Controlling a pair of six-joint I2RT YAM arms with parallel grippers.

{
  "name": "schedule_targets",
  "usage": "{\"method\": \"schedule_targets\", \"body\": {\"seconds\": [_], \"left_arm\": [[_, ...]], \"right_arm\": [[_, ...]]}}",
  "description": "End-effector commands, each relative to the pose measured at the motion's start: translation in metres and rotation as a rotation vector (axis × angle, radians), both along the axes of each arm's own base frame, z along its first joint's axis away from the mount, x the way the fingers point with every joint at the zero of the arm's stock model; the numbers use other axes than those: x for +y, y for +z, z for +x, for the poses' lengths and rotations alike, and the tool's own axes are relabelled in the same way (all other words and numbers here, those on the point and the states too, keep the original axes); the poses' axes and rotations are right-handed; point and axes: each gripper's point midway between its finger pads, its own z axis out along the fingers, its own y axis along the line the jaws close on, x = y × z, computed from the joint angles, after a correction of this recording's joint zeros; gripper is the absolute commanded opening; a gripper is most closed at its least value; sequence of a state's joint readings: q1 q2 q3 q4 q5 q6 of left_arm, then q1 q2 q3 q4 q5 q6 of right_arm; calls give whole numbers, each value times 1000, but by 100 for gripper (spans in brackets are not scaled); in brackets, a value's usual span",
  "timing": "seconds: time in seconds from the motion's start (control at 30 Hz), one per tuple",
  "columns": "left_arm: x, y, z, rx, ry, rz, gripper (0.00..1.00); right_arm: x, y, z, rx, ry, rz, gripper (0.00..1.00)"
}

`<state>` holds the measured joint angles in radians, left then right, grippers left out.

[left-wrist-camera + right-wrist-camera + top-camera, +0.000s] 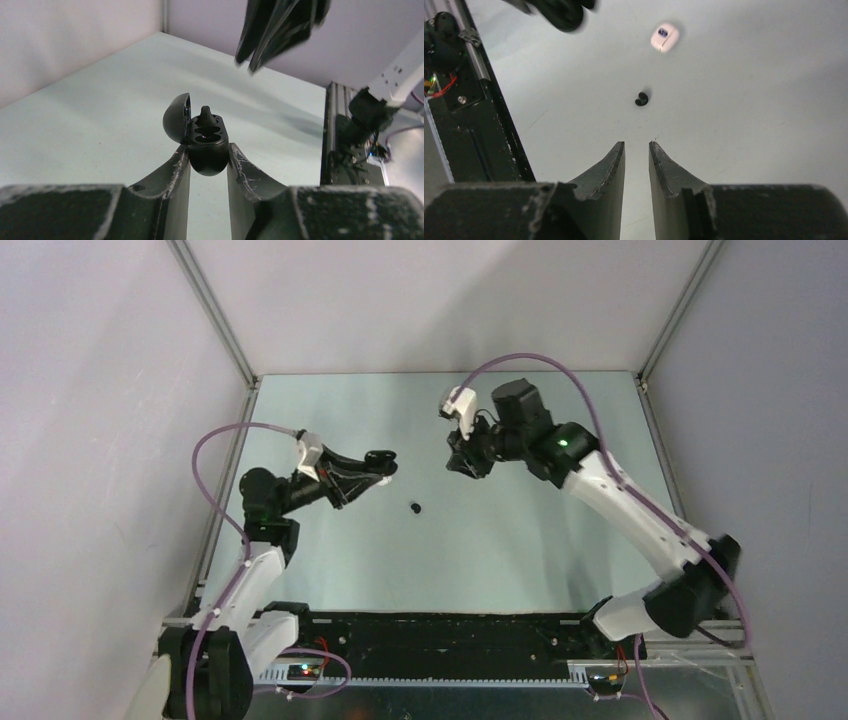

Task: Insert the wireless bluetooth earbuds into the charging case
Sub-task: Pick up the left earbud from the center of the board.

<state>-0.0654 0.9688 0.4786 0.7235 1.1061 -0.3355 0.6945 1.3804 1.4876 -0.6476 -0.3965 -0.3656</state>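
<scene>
A black charging case [209, 150] is clamped between my left gripper's [208, 159] fingers, lid hinged open to the left. One black earbud [205, 116] stands up out of its far slot; the near slot shows dark and hollow. In the top view the left gripper [382, 461] hovers left of centre. My right gripper [466, 464] hangs to its right, jaws a little apart with nothing between them [637, 150]. Another black earbud [415, 507] lies loose on the table, ahead of the right fingers [641, 99].
A white pebble-shaped case [664, 38] with a blue mark lies on the table beyond the loose earbud. The black rail [440, 635] runs along the near edge, and grey walls close in the table on three sides.
</scene>
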Motion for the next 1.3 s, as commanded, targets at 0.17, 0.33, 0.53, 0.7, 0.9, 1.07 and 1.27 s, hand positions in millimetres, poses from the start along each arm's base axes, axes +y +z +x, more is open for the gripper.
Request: {"method": "schedule_targets", "body": {"seconds": [0.17,0.33,0.53,0.7,0.9,1.07,1.27], "left_arm": [[25,21,13,51,202,-97,0],[30,20,10,50,245,-103,0],[45,22,11,51,306,-109,0],[50,20,10,52,316,-99,0],[52,18,14,67,327,-96,0],[53,16,16,78,335,-93,0],[53,15,13,84,339,-86,0]], "right_arm": [[36,-121,43,472,-234,-52,25],[50,-165,59,513,-220,-129,26],[64,-172,33,227,336,-184,25],[58,-182,29,-256,682,-244,28],[64,-201,32,-487,899,-304,33],[72,-222,35,-482,927,-325,39],[91,-235,39,-266,861,-332,59]]}}
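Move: The black earbud lies on the board about 11 cm to the left of the right hand, 2 cm ahead and some 28 cm below. The white case stands about 7 cm to the left of the earbud and 8 cm farther out, and the black charging case, held up in the left fingers, is about 15 cm to the right hand's left, level with it in reach and 3 cm lower. From the left hand the earbud is about 4 cm ahead, 6 cm to the right and 25 cm down. The right hand plunges about 24 cm towards the black earbud on the board, also working some 7 cm to the left and a little forward; late in the descent its wrist turns roughly 50 degrees counter-clockwise, and the fingers spread wider, ending just short of the earbud with it in view between the tips and the fingers slanting down to the left. Meanwhile the left hand keeps its grip on the black charging case and draws it about 5 cm to the left, turning slightly counter-clockwise, away from the earbud. ##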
